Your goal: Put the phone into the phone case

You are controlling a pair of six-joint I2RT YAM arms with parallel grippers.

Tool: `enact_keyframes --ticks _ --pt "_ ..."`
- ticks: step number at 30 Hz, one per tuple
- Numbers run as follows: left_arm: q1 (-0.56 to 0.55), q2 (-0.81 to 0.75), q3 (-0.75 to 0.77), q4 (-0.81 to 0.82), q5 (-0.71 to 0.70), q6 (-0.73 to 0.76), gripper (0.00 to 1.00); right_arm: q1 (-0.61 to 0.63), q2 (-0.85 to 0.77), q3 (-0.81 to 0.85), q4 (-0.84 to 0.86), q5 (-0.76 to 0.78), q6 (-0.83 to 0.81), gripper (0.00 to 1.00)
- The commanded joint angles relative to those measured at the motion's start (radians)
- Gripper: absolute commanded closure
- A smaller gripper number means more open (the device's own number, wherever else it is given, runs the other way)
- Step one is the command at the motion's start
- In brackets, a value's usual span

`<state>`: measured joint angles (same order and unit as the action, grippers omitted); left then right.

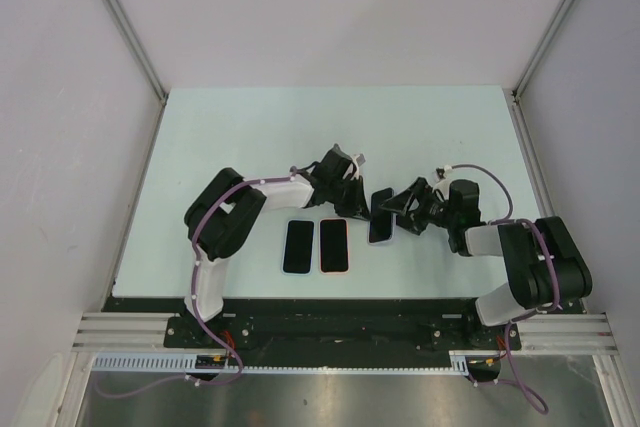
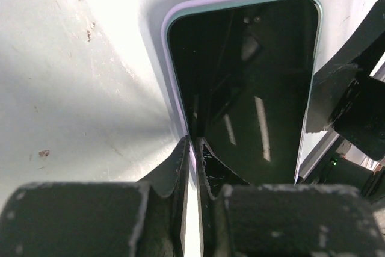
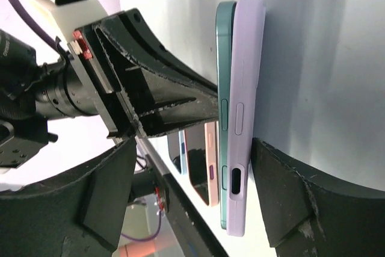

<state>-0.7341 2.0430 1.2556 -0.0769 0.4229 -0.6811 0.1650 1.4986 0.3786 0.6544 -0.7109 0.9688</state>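
Note:
The phone (image 1: 380, 215), dark-screened with a teal rim (image 3: 224, 70), sits partly in the lilac phone case (image 3: 245, 76) near the middle of the table. Its teal edge stands proud of the case wall. My left gripper (image 1: 358, 207) (image 2: 194, 144) is shut on the case's left edge, one finger outside the lilac wall and the other on the screen. My right gripper (image 1: 402, 209) (image 3: 195, 148) is open and straddles the phone's near end. One of its fingers (image 3: 289, 191) is close behind the case's back; the other stands well off the screen side.
Two more phones lie flat side by side to the left, a black one (image 1: 298, 245) and one in a pink case (image 1: 334, 245) (image 3: 207, 170). The pale table (image 1: 250, 137) is walled by white panels on three sides. The arm bases stand at the near edge.

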Motion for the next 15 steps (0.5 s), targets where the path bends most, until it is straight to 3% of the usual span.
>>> enact_keyframes --ticks 1,6,15 --pt "-0.045 0.042 -0.025 -0.041 0.007 -0.006 0.88 0.002 0.028 -0.001 0.019 -0.151 0.009 0.21" --pt "-0.045 0.048 -0.018 -0.052 0.007 -0.003 0.88 -0.016 0.028 0.002 -0.093 -0.095 -0.08 0.24" --pt "-0.039 0.025 -0.028 -0.064 -0.016 -0.006 0.87 -0.021 0.026 0.019 -0.193 -0.049 -0.156 0.68"
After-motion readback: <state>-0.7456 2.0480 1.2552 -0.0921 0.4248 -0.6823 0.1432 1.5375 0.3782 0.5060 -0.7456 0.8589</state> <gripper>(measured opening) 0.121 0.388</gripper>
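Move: The phone, lying proud in its lilac case with the right edge propped up, has its middle about 4 cm to the left of my right hand, 1 cm back and 3 cm lower. From that hand, the phone in the orange case lies some 16 cm left and 9 cm back; the one in the blue case 26 cm left and 9 cm back, both about 6 cm lower. From my left hand the lilac-cased phone's middle is 4 cm right, 1 cm back and 1 cm up. With my right hand I let the raised edge down, sinking about 3.5 cm while drawing back some 2 cm towards my base. I keep one finger beneath the lilac case and close my wide-open fingers to roughly half their gap, bringing the other down over the phone's screen at that edge. My left fingertips, nearly shut, keep bracing the opposite long edge. ##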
